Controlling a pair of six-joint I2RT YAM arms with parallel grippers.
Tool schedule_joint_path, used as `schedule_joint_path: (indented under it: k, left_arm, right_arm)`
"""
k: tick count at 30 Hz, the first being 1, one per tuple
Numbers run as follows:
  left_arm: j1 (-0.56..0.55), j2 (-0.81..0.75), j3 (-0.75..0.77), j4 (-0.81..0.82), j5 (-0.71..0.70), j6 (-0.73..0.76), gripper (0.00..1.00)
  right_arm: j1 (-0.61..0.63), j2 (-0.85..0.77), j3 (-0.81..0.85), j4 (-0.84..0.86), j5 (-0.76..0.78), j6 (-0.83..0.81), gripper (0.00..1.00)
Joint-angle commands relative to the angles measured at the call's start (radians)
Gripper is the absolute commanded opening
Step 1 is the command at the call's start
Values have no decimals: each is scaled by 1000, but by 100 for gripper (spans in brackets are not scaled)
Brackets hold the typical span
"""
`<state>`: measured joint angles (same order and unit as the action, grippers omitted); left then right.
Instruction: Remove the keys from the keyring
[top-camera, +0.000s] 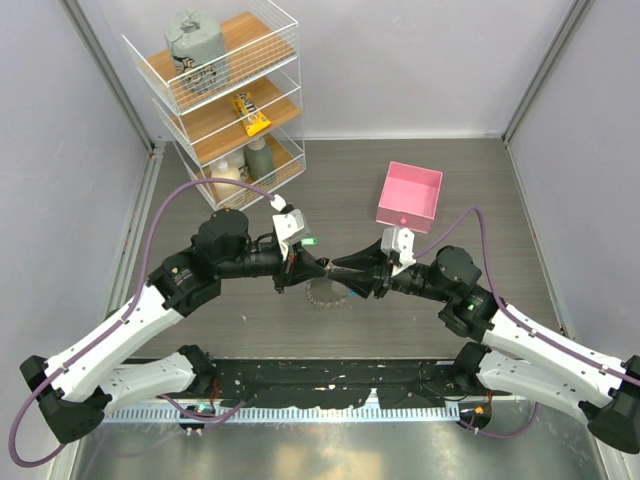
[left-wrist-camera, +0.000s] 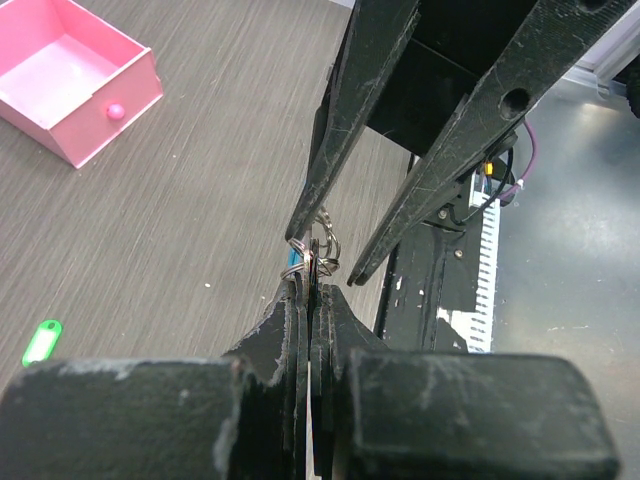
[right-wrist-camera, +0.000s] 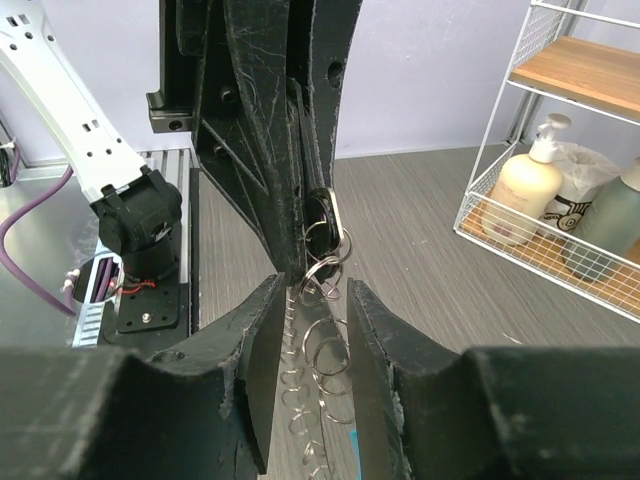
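Note:
The keyring (top-camera: 324, 290) hangs above the table between the two grippers, with a chain of small silver rings under it. My left gripper (top-camera: 322, 267) is shut on the keyring's top; its closed fingertips (left-wrist-camera: 300, 285) pinch the small silver rings (left-wrist-camera: 325, 255). My right gripper (top-camera: 342, 270) faces it, open. In the right wrist view the right gripper (right-wrist-camera: 312, 290) has a jaw on either side of the small rings (right-wrist-camera: 325, 250). Below them a chain of silver rings and a bit of blue band (right-wrist-camera: 352, 438) hang down.
An open pink box (top-camera: 410, 195) stands behind the right arm, also seen as the pink box (left-wrist-camera: 70, 85). A green tag (top-camera: 308, 241) lies on the table, the same green tag (left-wrist-camera: 40, 342) left of my fingers. A white wire shelf rack (top-camera: 225, 100) with bottles (right-wrist-camera: 525, 185) stands at the back left.

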<state>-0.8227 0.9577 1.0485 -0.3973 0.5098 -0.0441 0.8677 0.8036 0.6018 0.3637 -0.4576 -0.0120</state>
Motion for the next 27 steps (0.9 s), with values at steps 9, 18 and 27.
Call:
schedule_joint_path:
  k: [9, 18, 27]
  left_arm:
    - [4, -13, 48, 66, 32, -14, 0]
    - [4, -25, 36, 69, 19, -13, 0]
    - [4, -31, 38, 48, -2, -16, 0]
  right_arm:
    - [48, 19, 67, 0, 117, -9, 31]
    - [48, 2, 79, -55, 129, -39, 11]
    - [48, -58, 62, -98, 169, -71, 5]
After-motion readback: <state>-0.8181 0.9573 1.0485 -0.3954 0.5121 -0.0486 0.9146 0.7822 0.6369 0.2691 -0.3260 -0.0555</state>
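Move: The upper rings of the keyring hang at the left fingertips, where the left hand still holds a black-headed key: about 1 cm ahead of the right hand point and 1 cm to its left, level with it. From the left hand they lie some 2 cm to the right and 1 cm down. The grey plate dangles roughly 8 cm under the right hand, 1 cm left; its blue part is 10 cm below, 3 cm right and 1 cm ahead. The right fingers, open astride the rings, shut almost fully and pinch a ring right beside the left fingertips. The right hand eases half a centimetre left, edges about 1 cm forward while closing, then with fingers shut draws roughly 1 cm to the right, yawing 5 degrees clockwise. The left hand stays put and keeps its closed grip on the key. ##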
